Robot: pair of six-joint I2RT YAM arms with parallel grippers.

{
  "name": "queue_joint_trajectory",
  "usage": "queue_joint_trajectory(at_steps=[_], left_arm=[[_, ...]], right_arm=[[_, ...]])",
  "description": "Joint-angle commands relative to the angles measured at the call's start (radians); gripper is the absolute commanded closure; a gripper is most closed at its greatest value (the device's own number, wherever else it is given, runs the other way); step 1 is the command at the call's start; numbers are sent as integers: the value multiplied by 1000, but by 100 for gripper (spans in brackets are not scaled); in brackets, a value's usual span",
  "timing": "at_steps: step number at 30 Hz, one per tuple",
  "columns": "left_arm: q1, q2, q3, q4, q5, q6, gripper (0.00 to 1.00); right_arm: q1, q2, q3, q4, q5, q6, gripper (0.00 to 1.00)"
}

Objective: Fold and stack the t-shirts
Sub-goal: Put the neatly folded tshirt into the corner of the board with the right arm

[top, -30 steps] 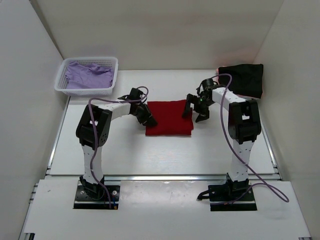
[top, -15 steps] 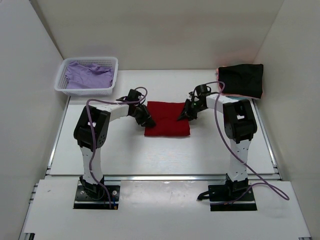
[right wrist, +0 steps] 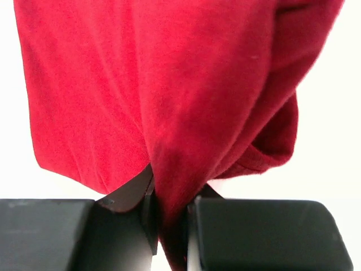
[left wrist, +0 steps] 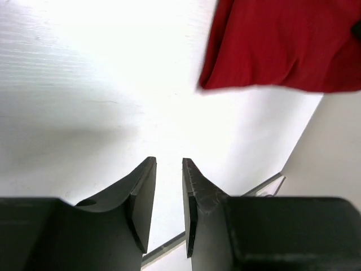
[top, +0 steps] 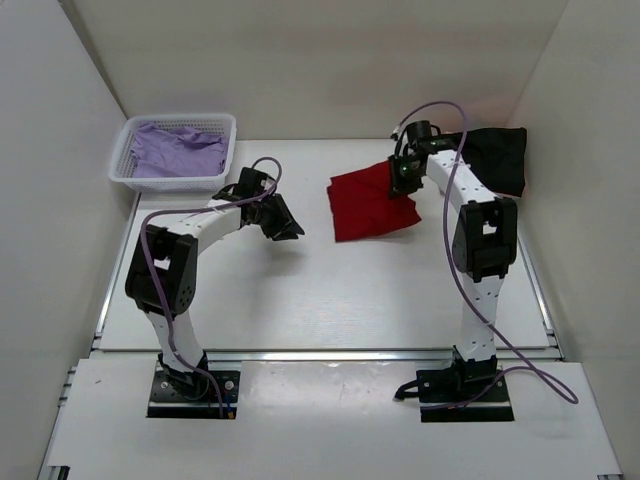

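Note:
The deep red t-shirt (top: 365, 205) (right wrist: 169, 84), folded, hangs bunched from my right gripper (top: 402, 180) (right wrist: 172, 192), which is shut on a pinch of its cloth; its lower part lies askew on the table right of centre. My left gripper (top: 285, 225) (left wrist: 169, 164) is left of the shirt and apart from it, jaws a narrow gap apart with nothing between them. The red t-shirt (left wrist: 282, 45) shows at the top right of the left wrist view. A black t-shirt (top: 495, 160) lies folded at the back right. A lavender t-shirt (top: 175, 150) lies crumpled in the basket.
A white lattice basket (top: 120, 175) stands at the back left corner. White walls close in the table on the left, back and right. A metal rail (top: 330, 353) runs along the table's near edge.
My right gripper shut on the red t-shirt's right edge and pulled it up and toward the back right. My left gripper let go of its left edge and rose a little.

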Motion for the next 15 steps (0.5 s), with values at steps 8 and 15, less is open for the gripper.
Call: queue_joint_trajectory(at_steps=[8,15], left_arm=[[-18,-112,-99,-1,14,88,65],[-14,-132,-157,-28,5,137,65]], right_arm=[[-178,-21,336,-23,125,-274,100],[-327,82,482,8,81,-286,100]])
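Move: The stack with the black shirt on top, which the held red shirt is going to, lies about 18 cm to the right of the right hand, 8 cm ahead and some 6 cm below. The light blue shirt's edge peeks out of its near side, roughly 17 cm right of that hand and level with it. The red shirt spreads from the closed fingers, its middle about 7 cm left and 4 cm back. From the left hand the stack is some 47 cm right and 20 cm ahead. Rightward in one quick sweep the right hand carries the pinched red shirt about 18 cm, climbing some 13 cm and reaching forward over the black-topped stack, keeping its grip while the wrist tips the fingers forward some 25 degrees. The empty left hand draws back and, after a slight rise, sinks, its fingers staying partly open. ##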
